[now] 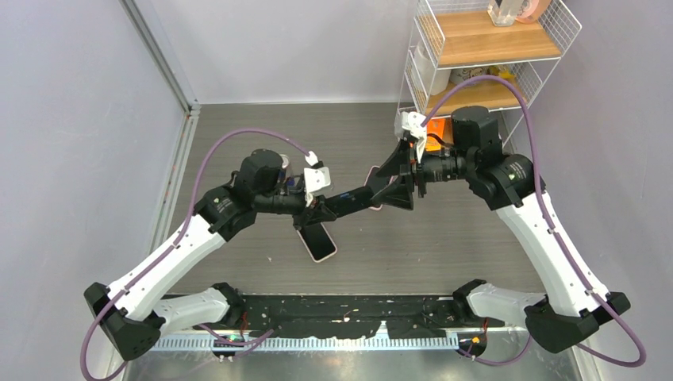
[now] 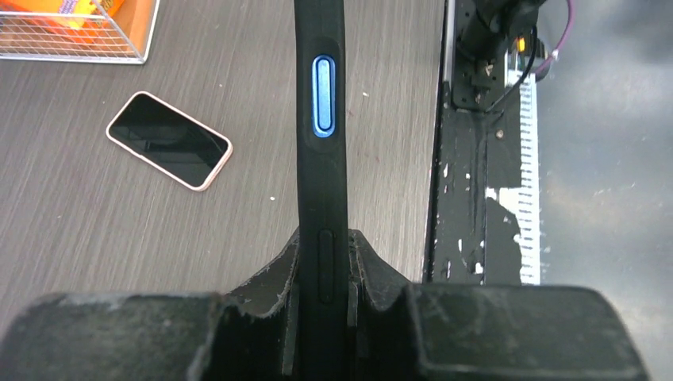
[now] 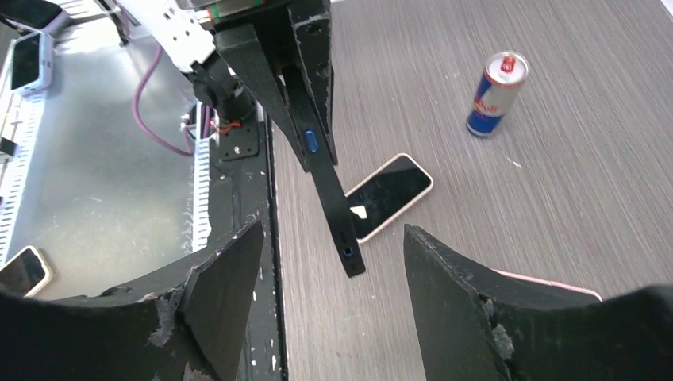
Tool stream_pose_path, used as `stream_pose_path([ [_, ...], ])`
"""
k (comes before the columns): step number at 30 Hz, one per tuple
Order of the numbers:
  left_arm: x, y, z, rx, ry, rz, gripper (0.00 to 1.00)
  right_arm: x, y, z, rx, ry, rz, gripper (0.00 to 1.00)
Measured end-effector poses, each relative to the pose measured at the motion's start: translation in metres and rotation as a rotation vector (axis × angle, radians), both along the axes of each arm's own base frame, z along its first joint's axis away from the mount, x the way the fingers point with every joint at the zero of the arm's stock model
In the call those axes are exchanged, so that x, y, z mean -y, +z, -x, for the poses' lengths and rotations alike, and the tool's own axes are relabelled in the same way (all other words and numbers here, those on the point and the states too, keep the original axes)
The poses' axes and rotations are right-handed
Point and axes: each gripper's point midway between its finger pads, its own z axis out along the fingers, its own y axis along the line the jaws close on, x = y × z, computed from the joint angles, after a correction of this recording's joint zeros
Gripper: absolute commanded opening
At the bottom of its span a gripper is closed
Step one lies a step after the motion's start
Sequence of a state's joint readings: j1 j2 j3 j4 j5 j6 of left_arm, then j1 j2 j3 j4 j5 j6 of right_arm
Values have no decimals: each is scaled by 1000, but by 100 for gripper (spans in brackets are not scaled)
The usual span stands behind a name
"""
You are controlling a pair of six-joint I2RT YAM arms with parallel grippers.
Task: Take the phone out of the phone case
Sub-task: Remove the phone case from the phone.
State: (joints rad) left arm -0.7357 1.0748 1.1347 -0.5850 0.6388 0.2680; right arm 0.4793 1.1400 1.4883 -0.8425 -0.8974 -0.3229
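Observation:
My left gripper (image 1: pixel 321 209) (image 2: pixel 325 246) is shut on a black phone case (image 2: pixel 321 143), held edge-on above the table, with a blue side button facing up. Edge-on, I cannot tell whether the phone is inside it. The case (image 1: pixel 357 198) reaches toward my right gripper (image 1: pixel 397 187). In the right wrist view the case's free end (image 3: pixel 347 258) hangs between the spread fingers of the right gripper (image 3: pixel 332 230), which is open and touches nothing. The left gripper (image 3: pixel 278 55) shows there at the top, clamping the case.
A dark-screened phone with a pink rim (image 1: pixel 317 241) (image 2: pixel 169 140) (image 3: pixel 389 194) lies flat on the table below the arms. A pink edge (image 3: pixel 548 282) shows beneath my right finger. An energy drink can (image 3: pixel 496 91) stands further out. A wire shelf rack (image 1: pixel 484 55) occupies the back right.

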Motion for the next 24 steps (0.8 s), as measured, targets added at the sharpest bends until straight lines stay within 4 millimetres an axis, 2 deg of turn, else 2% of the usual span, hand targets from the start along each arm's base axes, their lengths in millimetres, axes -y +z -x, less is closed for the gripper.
stream_pose_path([
  [4, 3, 11, -2, -27, 25, 48, 0, -11, 7, 0, -38, 55, -53, 68],
  [8, 7, 19, -1, -64, 29, 90, 0, -22, 3, -4, -109, 106, -73, 63],
  [12, 11, 24, 2, -83, 16, 119, 0, -28, -4, -8, -165, 138, -79, 52],
  [19, 12, 17, 6, -112, 1, 120, 0, -31, -1, -2, -196, 188, -101, 47],
  [24, 12, 15, 7, -119, -5, 117, 0, -31, 1, 2, -199, 208, -112, 37],
])
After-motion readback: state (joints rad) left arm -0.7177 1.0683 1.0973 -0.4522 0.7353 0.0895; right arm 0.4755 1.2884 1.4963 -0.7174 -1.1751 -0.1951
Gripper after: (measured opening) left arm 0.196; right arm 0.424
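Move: About 9 cm to the right hand's left, some 4 cm back and roughly 6 cm lower is the middle of the cased phone. The left hand already pinches its other end, the phone's middle about 5 cm right of that hand, 1 cm ahead and 2 cm lower. The pink phone lies on the table straight below the right hand; the white-rimmed phone lies about 8 cm back and 3 cm left of the left hand, both far below. Swinging left about 3 cm onto the free end of the cased phone, the right hand turns some 12 degrees counter-clockwise, tips slightly, and draws its open fingers partway together around that end, not yet shut. The left hand keeps its pinch, lifts about 2.5 cm and sinks back 1 cm, shifting 1 cm right and tilting the free end up. ##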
